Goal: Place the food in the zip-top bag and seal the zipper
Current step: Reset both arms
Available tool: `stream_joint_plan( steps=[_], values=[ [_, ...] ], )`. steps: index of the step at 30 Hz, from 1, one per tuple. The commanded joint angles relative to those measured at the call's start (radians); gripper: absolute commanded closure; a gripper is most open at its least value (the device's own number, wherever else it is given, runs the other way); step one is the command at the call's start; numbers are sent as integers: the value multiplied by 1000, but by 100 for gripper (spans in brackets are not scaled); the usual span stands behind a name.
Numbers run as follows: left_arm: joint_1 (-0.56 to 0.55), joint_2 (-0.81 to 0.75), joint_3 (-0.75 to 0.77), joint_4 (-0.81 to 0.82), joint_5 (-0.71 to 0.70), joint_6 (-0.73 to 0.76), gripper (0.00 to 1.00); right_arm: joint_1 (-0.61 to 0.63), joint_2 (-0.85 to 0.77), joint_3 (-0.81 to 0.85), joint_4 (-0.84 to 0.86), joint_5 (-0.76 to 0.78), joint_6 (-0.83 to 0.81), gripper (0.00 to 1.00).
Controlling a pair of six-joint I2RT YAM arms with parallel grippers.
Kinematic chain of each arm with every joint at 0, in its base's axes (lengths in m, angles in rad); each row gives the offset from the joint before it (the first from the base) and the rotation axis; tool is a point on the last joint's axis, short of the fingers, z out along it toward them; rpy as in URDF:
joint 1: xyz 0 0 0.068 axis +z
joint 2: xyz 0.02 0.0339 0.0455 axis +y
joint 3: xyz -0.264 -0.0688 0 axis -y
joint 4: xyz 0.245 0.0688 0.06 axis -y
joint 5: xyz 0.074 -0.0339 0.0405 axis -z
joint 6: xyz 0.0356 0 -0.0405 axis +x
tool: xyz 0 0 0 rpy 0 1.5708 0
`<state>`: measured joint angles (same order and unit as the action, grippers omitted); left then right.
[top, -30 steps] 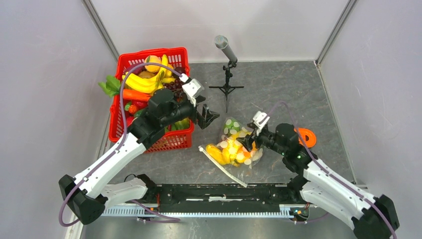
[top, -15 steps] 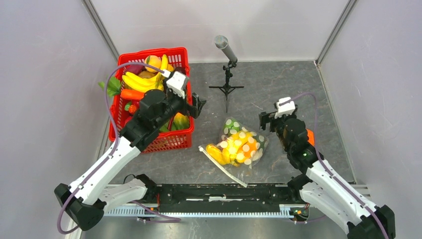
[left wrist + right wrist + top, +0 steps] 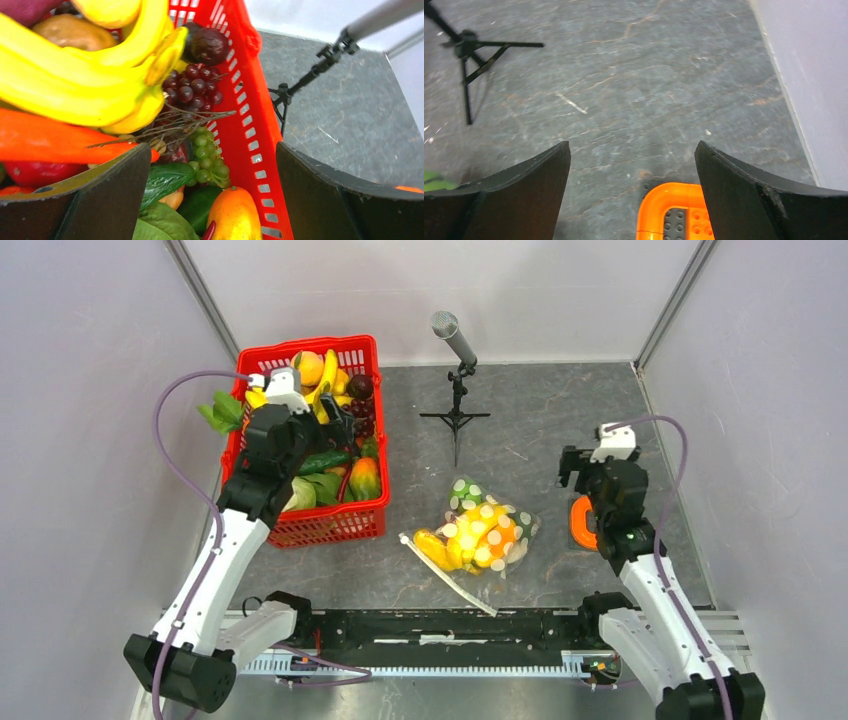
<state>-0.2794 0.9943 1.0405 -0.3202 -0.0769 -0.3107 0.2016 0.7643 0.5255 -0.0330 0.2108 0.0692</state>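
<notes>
The clear dotted zip-top bag [image 3: 482,533] lies on the table's middle with food inside, a yellow banana [image 3: 440,546] and orange pieces. Its white zipper [image 3: 450,578] strip runs along the near-left edge. More food fills the red basket: bananas [image 3: 75,85], purple grapes [image 3: 197,90], green grapes [image 3: 207,160], a mango [image 3: 235,215], a carrot [image 3: 50,142]. My left gripper [image 3: 338,422] [image 3: 212,147] hangs open over the basket, nothing between its fingers. My right gripper [image 3: 572,468] [image 3: 632,145] stands open and empty right of the bag, apart from it.
The red lattice basket [image 3: 330,525] [image 3: 255,125] stands at the back left. A microphone on a small tripod [image 3: 457,350] [image 3: 474,55] is behind the bag. An orange curved plastic piece [image 3: 580,525] [image 3: 671,210] lies under my right gripper. Grey walls enclose the table.
My right gripper has opened, left the bag and pulled back to the right. My left arm has swung left, from beside the basket to above the food in it.
</notes>
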Motion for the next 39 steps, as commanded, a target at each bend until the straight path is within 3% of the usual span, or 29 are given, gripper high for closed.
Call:
stream_joint_plan(
  steps=[1,11,39],
  values=[
    [14,-37,3,-19,-160,-162,0,-145,-3,37,14,-174,85,2],
    [13,-81,11,-91,-328,-169,0,-169,-40,-35,95,-320,104,2],
    [13,-118,-4,-46,-330,-117,0,-169,-26,-38,138,-357,200,2]
  ],
)
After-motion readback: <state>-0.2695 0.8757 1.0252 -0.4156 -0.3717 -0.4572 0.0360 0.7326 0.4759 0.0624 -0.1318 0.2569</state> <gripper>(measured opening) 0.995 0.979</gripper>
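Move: No thing is being reached for. From the left gripper the filled zip-top bag lies about 32 cm right, 16 cm back and 22 cm below; the red basket's middle is roughly 6 cm left, 3 cm ahead and 18 cm below. From the right gripper the bag lies some 26 cm left, 12 cm back and 15 cm down, while the orange tray sits about 4 cm right, 7 cm back and 16 cm below. Carry the empty left gripper about 6 cm left above the basket and ease it a couple of centimetres back, swinging it counter-clockwise some 20 degrees, then hold. Let the right gripper drift briefly right, then bring it back left past its start, rising slightly and rolling its left side up about 15 degrees. Keep both open and clear of everything. ##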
